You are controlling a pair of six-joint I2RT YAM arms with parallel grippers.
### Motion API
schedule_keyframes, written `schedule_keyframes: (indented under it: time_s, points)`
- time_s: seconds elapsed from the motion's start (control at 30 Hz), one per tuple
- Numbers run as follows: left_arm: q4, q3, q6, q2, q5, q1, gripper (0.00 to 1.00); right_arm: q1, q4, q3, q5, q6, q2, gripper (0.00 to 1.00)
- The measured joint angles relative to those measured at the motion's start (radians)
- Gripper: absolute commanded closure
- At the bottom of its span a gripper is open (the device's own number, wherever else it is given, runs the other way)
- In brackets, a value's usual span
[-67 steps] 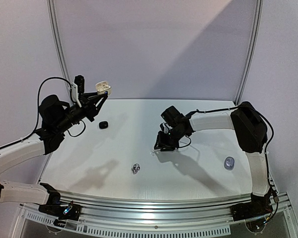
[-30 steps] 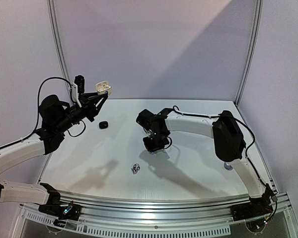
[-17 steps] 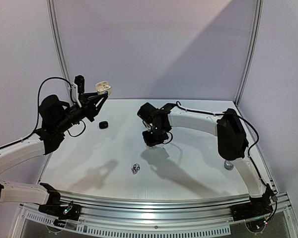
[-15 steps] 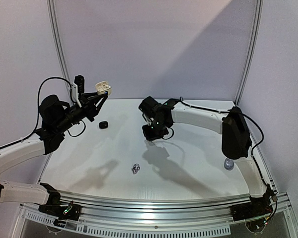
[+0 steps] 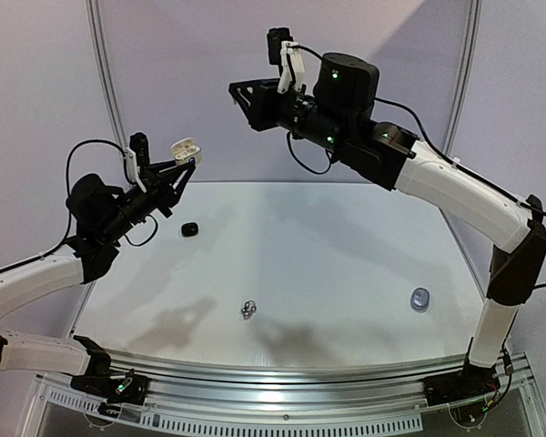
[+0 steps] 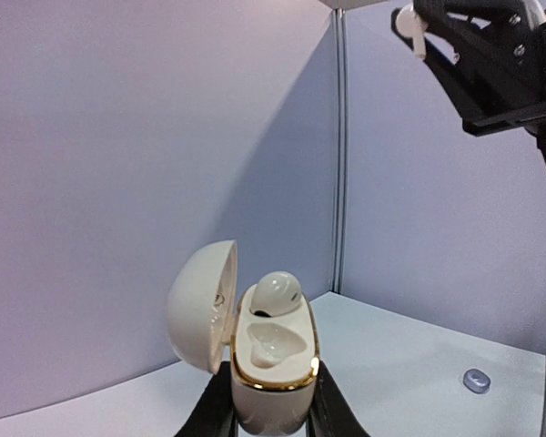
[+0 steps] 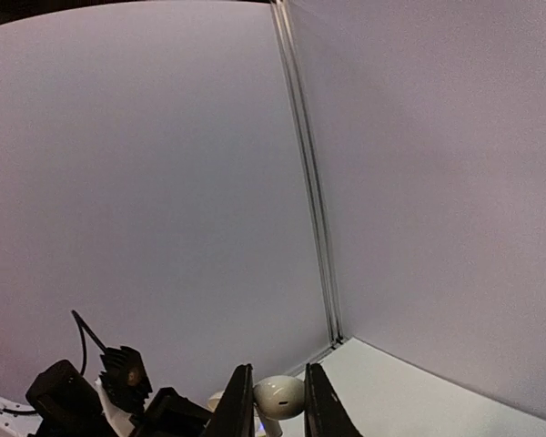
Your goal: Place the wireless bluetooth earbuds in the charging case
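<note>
My left gripper (image 6: 271,411) is shut on an open white charging case (image 6: 271,371) with a gold rim, held up in the air (image 5: 184,150). One white earbud (image 6: 278,293) sits in the case's far slot, and the near slot (image 6: 267,344) is empty. My right gripper (image 7: 278,397) is shut on a second white earbud (image 7: 280,395). That gripper (image 5: 237,89) hangs high above the table, up and to the right of the case. In the left wrist view the held earbud (image 6: 409,22) shows at the top right.
A small black case (image 5: 189,229) lies on the table (image 5: 346,264) at the back left. A pair of silvery earbuds (image 5: 248,309) lies near the front middle. A grey-blue case (image 5: 420,299) sits at the right (image 6: 476,381). Walls and corner posts close in the back.
My right arm has risen from low over the table's middle to high at the back, swinging its gripper left towards the case. The left arm with the case barely shifted.
</note>
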Motion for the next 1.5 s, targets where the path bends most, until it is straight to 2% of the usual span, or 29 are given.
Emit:
schedule_keyframes:
  time_s: [0.17, 0.3, 0.77, 1.5]
  points:
    - [0.058, 0.002, 0.008, 0.018, -0.001, -0.007, 1.0, 0.048, 0.165, 0.016, -0.089, -0.102, 0.059, 1.0]
    - [0.095, 0.006, 0.013, 0.023, 0.002, -0.012, 1.0, 0.067, 0.219, 0.024, -0.149, -0.183, 0.123, 1.0]
    - [0.125, 0.006, 0.081, 0.023, 0.026, -0.014, 1.0, 0.076, 0.214, 0.078, -0.242, -0.29, 0.235, 1.0]
    - [0.122, 0.006, 0.097, 0.028, 0.031, -0.014, 1.0, 0.076, 0.203, 0.078, -0.184, -0.366, 0.263, 1.0]
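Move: The open charging case, held still in the left gripper, is about 12 cm left of the right gripper, 2 cm back and roughly 12 cm below. Its seated earbud is about 11 cm left, 1 cm back and 11 cm down; its raised lid, 14 cm left, level fore-and-aft and 11 cm down. From the left gripper, the earbud in the right fingers is about 13 cm right, 3 cm ahead and 14 cm up. Sweep the right gripper some 10 cm left and a little back, then down about 7 cm overall, bringing the held earbud stem-first to the case's empty near socket; swing the fingers counter-clockwise about 15 degrees on the way and ease slightly forward at the end. Meanwhile lift the left gripper 2 cm, tipping the case up slightly. Keep both grips. ##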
